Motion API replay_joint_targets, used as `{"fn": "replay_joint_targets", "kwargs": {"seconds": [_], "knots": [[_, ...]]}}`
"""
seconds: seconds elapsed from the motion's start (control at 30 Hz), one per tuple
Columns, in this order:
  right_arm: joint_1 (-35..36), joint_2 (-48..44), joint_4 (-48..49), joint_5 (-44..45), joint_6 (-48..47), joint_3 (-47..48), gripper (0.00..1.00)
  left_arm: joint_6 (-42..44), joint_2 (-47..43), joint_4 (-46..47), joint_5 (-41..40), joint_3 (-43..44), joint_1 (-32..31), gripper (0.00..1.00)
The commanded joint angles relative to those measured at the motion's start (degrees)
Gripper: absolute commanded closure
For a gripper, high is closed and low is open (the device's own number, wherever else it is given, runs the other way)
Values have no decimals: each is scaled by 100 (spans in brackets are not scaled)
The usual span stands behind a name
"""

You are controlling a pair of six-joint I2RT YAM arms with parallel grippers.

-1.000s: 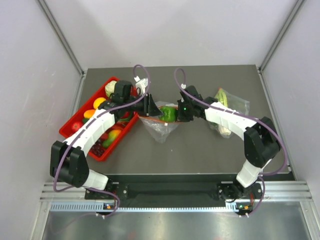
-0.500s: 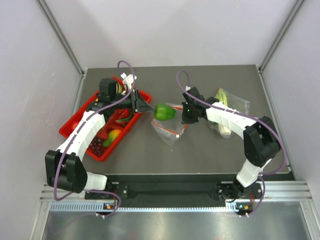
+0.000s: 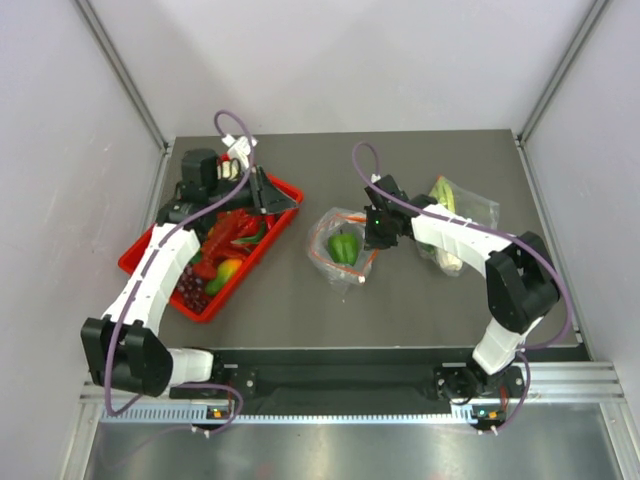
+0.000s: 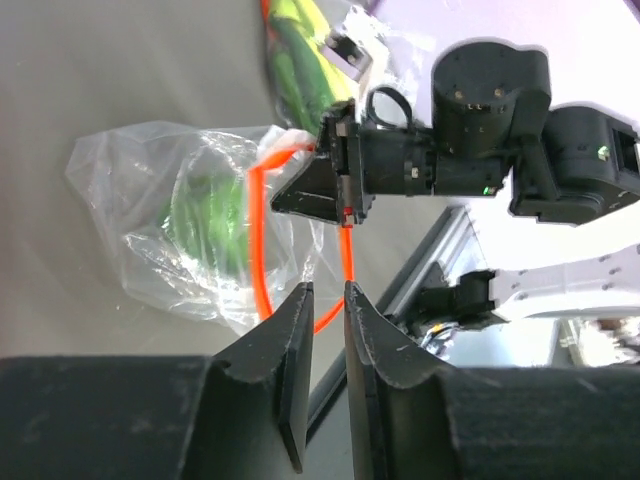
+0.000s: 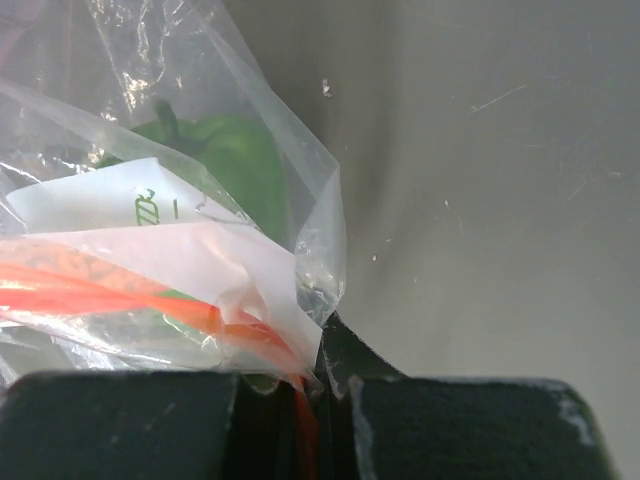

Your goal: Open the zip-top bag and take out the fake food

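Observation:
The zip-top bag (image 3: 335, 252) lies crumpled at mid-table, its red-orange strip (image 4: 262, 240) bowed into an open loop. One green piece of fake food (image 3: 345, 247) sits inside it, seen through the plastic (image 5: 235, 150). My right gripper (image 3: 370, 235) is shut on the bag's strip at its right end (image 5: 315, 350). My left gripper (image 3: 293, 200) hangs over the red basket's far right corner, well left of the bag. Its jaws (image 4: 325, 290) stand a narrow gap apart with nothing between them. Long red chili-like pieces (image 3: 232, 225) lie in the basket.
A red basket (image 3: 200, 318) of toy fruit and vegetables stands at the left. Another clear bag with a white-and-green leek (image 3: 455, 215) lies under my right arm at the right. Grey walls close in the table on three sides.
My left gripper came away from the bag's mouth and drew back left to the basket, jaws narrowing. The bag slumped onto the table with the green piece inside. The right gripper held on.

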Motion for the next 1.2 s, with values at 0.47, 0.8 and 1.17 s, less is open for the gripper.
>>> {"fn": "replay_joint_targets", "kwargs": {"seconds": [0.47,0.8,1.17], "knots": [[-14,108,105,-7,-40,169,100,654,855,-628,-2792,685,-2888,55],[-5,-33,122,-16,-22,116,100,806,1769,-259,-3066,632,-2897,54],[74,-50,228,-34,39,-7,100,1253,2078,276,-4260,483,-3002,46]]}}
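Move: To the left hand's right by about 11 cm, roughly 2 cm nearer the base and 23 cm below, lies the green pepper inside the upright bag. The right gripper's pinched rim is some 17 cm right of the left hand, level with it forward and 20 cm lower; the red tray's middle is 20 cm left, also level forward, 24 cm lower. From the right hand, the pepper is about 6 cm left, 2 cm back and 4 cm below. Swinging away from above the tray, the left hand sweeps some 12 cm right and about 6 cm back, then sinks steeply, 17 cm below its start, while easing forward again, down to the bag's mouth over the pepper. Its fingers tip about 30 degrees more steeply down and open to half. The right gripper keeps its pinch on the rim, nearly still. ##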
